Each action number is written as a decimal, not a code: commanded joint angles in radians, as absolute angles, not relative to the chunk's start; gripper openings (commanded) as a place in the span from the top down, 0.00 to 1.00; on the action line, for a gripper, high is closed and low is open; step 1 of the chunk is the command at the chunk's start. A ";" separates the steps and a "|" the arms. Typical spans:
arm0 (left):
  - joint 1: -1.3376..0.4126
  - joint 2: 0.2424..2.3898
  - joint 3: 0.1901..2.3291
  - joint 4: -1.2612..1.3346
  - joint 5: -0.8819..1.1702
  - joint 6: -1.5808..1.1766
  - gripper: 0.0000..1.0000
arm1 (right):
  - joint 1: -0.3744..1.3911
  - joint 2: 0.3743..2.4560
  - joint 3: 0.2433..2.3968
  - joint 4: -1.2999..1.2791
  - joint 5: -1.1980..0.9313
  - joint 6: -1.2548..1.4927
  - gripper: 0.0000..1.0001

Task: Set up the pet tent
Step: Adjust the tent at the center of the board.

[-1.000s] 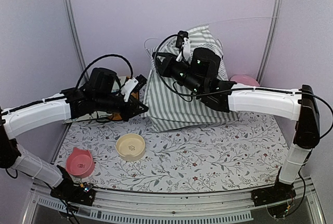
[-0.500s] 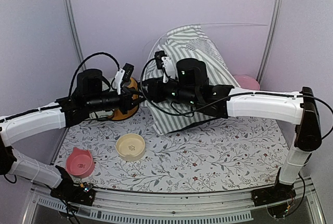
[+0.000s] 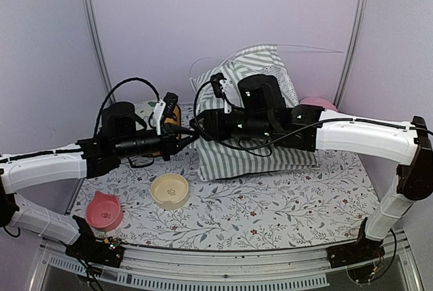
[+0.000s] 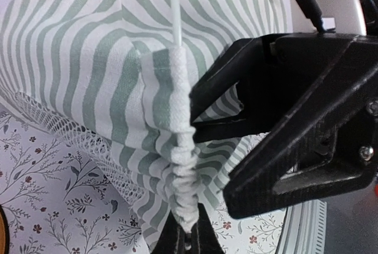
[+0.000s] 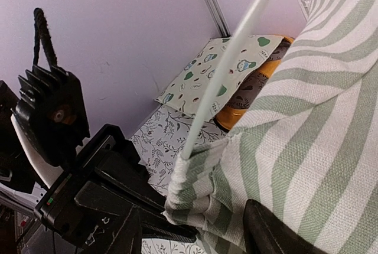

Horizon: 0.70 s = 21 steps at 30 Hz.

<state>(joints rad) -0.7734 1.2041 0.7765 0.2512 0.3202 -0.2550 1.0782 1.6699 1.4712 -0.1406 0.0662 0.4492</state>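
The pet tent [image 3: 260,139] is a grey-green and white striped heap at the back centre, with a thin white pole [image 3: 314,48] jutting from its top. In the left wrist view a bunched fabric sleeve [image 4: 180,147] with a white pole [image 4: 175,6] entering it runs up from my left gripper [image 4: 186,237], which is shut on the sleeve's lower end. My right gripper [image 5: 195,236] is open, with the same bunched sleeve [image 5: 192,186] and pole [image 5: 227,65] between its fingers. In the top view both grippers, left [image 3: 188,130] and right [image 3: 205,127], meet at the tent's left edge.
A cream bowl [image 3: 170,190] and a pink bowl [image 3: 103,211] sit on the floral cloth [image 3: 284,196] at the front left. A cream mat with teal shapes [image 5: 224,65] and an orange object [image 5: 251,100] lie behind the left gripper. A pink item [image 3: 318,104] is at the back right.
My right gripper has opened and come down from the tent's top to its left edge, beside the left gripper. The left arm moved only slightly and the tent shifted.
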 commanded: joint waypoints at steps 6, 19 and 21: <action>-0.824 1.236 0.813 0.349 0.307 -0.189 1.00 | 1.035 1.734 1.504 -0.224 0.125 0.532 0.58; -0.868 1.257 0.809 0.241 0.248 -0.151 1.00 | 0.800 1.724 1.621 -0.188 0.042 0.512 0.79; -0.868 1.257 0.807 0.239 0.234 -0.155 1.00 | 0.784 1.716 1.628 -0.191 0.036 0.516 0.75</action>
<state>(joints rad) -0.8249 1.2705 0.7891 0.2245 0.1959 -0.2024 0.9066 1.7161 1.5826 -0.2031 -0.0837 0.5224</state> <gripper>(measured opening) 0.034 0.220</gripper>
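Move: The striped tent's bunched pole sleeve lies between the right hand's open fingers, its middle about 1 cm ahead, 1 cm to the left and 2 cm below. From the left hand, already shut on the sleeve's end, that stretch is about 1 cm ahead, 2 cm right and 3 cm up. From the right hand, the tent body is about 8 cm ahead, 18 cm right and 8 cm lower, the cream bowl some 6 cm back, 10 cm left and 28 cm down. Downward first, the right hand dips about 3 cm while easing forward and closes its open fingers on the striped sleeve just beyond the left grip. It then draws forward, up and a little right, away from the left hand, ending about 6 cm farther out. The left fingers keep their pinch on the sleeve end and sink about 3 cm. ##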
